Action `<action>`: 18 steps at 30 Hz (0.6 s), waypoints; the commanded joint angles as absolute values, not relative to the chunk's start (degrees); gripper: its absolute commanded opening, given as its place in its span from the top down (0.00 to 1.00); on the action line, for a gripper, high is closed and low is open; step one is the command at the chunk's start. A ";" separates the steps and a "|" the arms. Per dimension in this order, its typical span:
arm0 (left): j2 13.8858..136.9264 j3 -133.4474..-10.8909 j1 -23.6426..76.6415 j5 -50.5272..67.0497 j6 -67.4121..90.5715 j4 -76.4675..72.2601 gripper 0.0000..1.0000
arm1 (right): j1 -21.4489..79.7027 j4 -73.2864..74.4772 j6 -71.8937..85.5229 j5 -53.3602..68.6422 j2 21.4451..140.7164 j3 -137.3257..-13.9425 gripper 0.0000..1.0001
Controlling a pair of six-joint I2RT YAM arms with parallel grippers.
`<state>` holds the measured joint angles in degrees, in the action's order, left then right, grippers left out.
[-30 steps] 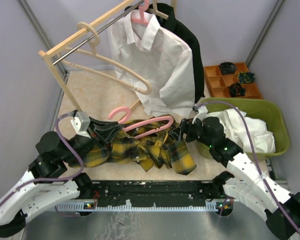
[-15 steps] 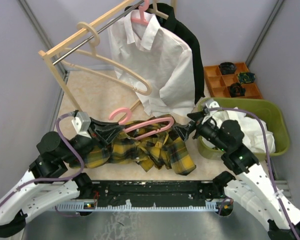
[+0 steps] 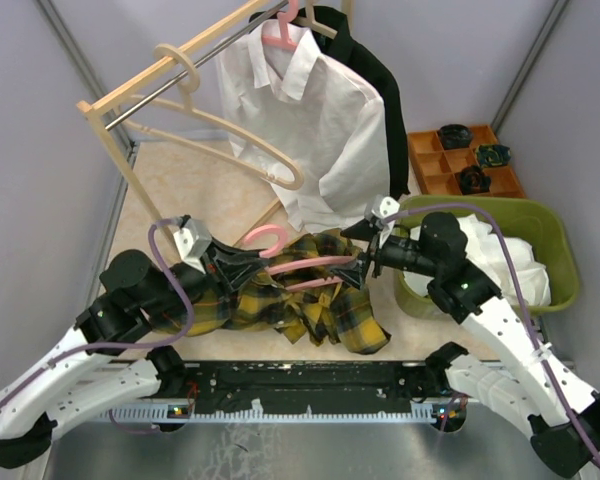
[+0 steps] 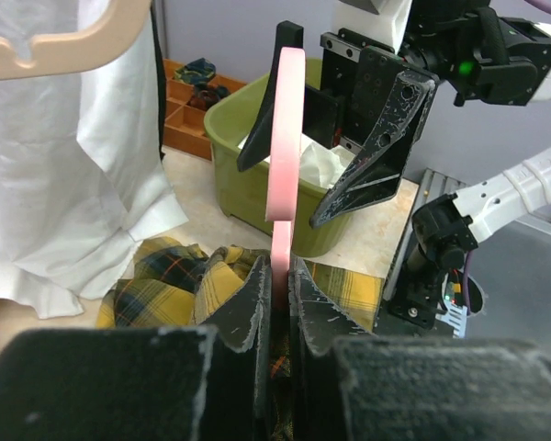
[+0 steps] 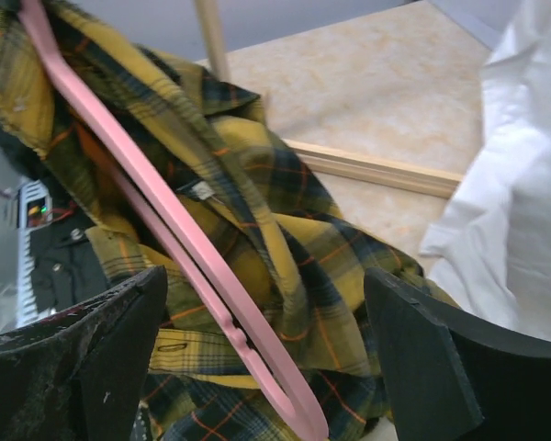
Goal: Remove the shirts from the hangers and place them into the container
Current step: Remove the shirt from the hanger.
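Observation:
The yellow-and-green plaid shirt (image 3: 280,310) lies crumpled on the table, still draped over a pink hanger (image 3: 300,265). My left gripper (image 3: 242,268) is shut on that hanger (image 4: 285,138) near its hook and holds it above the cloth. My right gripper (image 3: 355,262) is open, its jaws wide on either side of the hanger's far end (image 5: 165,230), touching nothing. Plaid cloth (image 5: 257,211) hangs under the bar. A white shirt (image 3: 310,130) and a black shirt (image 3: 388,110) hang on the rack. Another white shirt (image 3: 505,265) lies in the olive-green container (image 3: 555,235).
The wooden rack (image 3: 170,70) with its metal bar crosses the back left, and a bare beige hanger (image 3: 225,135) hangs from it. An orange compartment tray (image 3: 465,160) with small dark items sits behind the container. The rack's base rail (image 5: 376,170) runs along the table.
My right gripper has opened wide and swung left, off the plaid cloth, to the hanger's far end. My left arm has shifted right with the pink hanger.

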<state>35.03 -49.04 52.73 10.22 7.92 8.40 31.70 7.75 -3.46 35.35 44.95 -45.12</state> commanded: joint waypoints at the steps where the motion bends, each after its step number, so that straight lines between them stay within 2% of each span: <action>1: 35.03 -50.38 52.74 13.95 9.28 4.35 1.00 | 31.47 5.84 -4.21 45.77 45.53 -47.46 0.17; 4: 33.64 -48.86 52.78 13.67 9.50 2.21 1.00 | 31.51 7.76 -2.87 49.75 46.28 -48.23 0.32; 6: 33.05 -48.41 52.78 13.12 9.41 1.29 1.00 | 31.51 8.94 -2.16 50.44 46.32 -48.17 0.46; 7: 32.90 -48.39 52.82 12.84 9.26 1.24 1.00 | 31.47 9.45 -1.79 50.26 46.13 -48.04 0.56; 8: 32.83 -48.45 52.74 12.43 9.11 1.48 1.00 | 31.47 9.71 -1.68 49.73 45.76 -47.93 0.72; 9: 32.79 -48.47 52.77 12.00 9.02 1.79 1.00 | 31.46 9.68 -1.29 47.83 45.16 -47.67 0.96; 10: 32.72 -48.33 52.74 11.22 8.97 2.10 1.00 | 31.46 9.43 0.08 45.09 43.94 -47.27 1.00; 12: 32.25 -47.69 52.76 9.08 9.17 2.34 0.95 | 31.47 7.93 2.17 41.09 41.52 -45.97 1.00; 14: 31.84 -47.22 52.74 4.96 9.82 3.27 0.75 | 31.46 8.31 4.40 35.31 39.01 -44.94 1.00; 16: 31.82 -47.49 52.76 1.40 9.08 5.88 0.63 | 31.46 10.94 5.06 29.83 36.66 -44.54 1.00; 18: 32.53 -47.78 52.80 -2.96 8.73 10.64 0.41 | 31.46 14.76 6.44 23.32 34.49 -44.45 1.00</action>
<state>33.04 -47.64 52.40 4.95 8.58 5.80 32.34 13.02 1.96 40.45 38.13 -44.03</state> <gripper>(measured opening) 0.429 0.036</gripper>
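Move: The left gripper already grips the pink hanger near its hook; its free right end, which the open right gripper goes for, lies about 3 cm behind the right gripper, 1 cm to its left and 1 cm below. From the left gripper that end is some 18 cm to the right, level otherwise. The plaid shirt is bunched about 6 cm back, 9 cm left and 17 cm below the right gripper. The white shirt hangs 20 cm ahead, 8 cm left, at its height. Bring the right gripper back about 5 cm over the hanger's free end, turning it some 15 degrees counter-clockwise, and shut its fingers so they pinch the bar. Only then open the left fingers and let go of the hanger, easing that hand forward a couple of centimetres, while the right, keeping its pinch, draws about 2 cm to the right and turns part way back. ##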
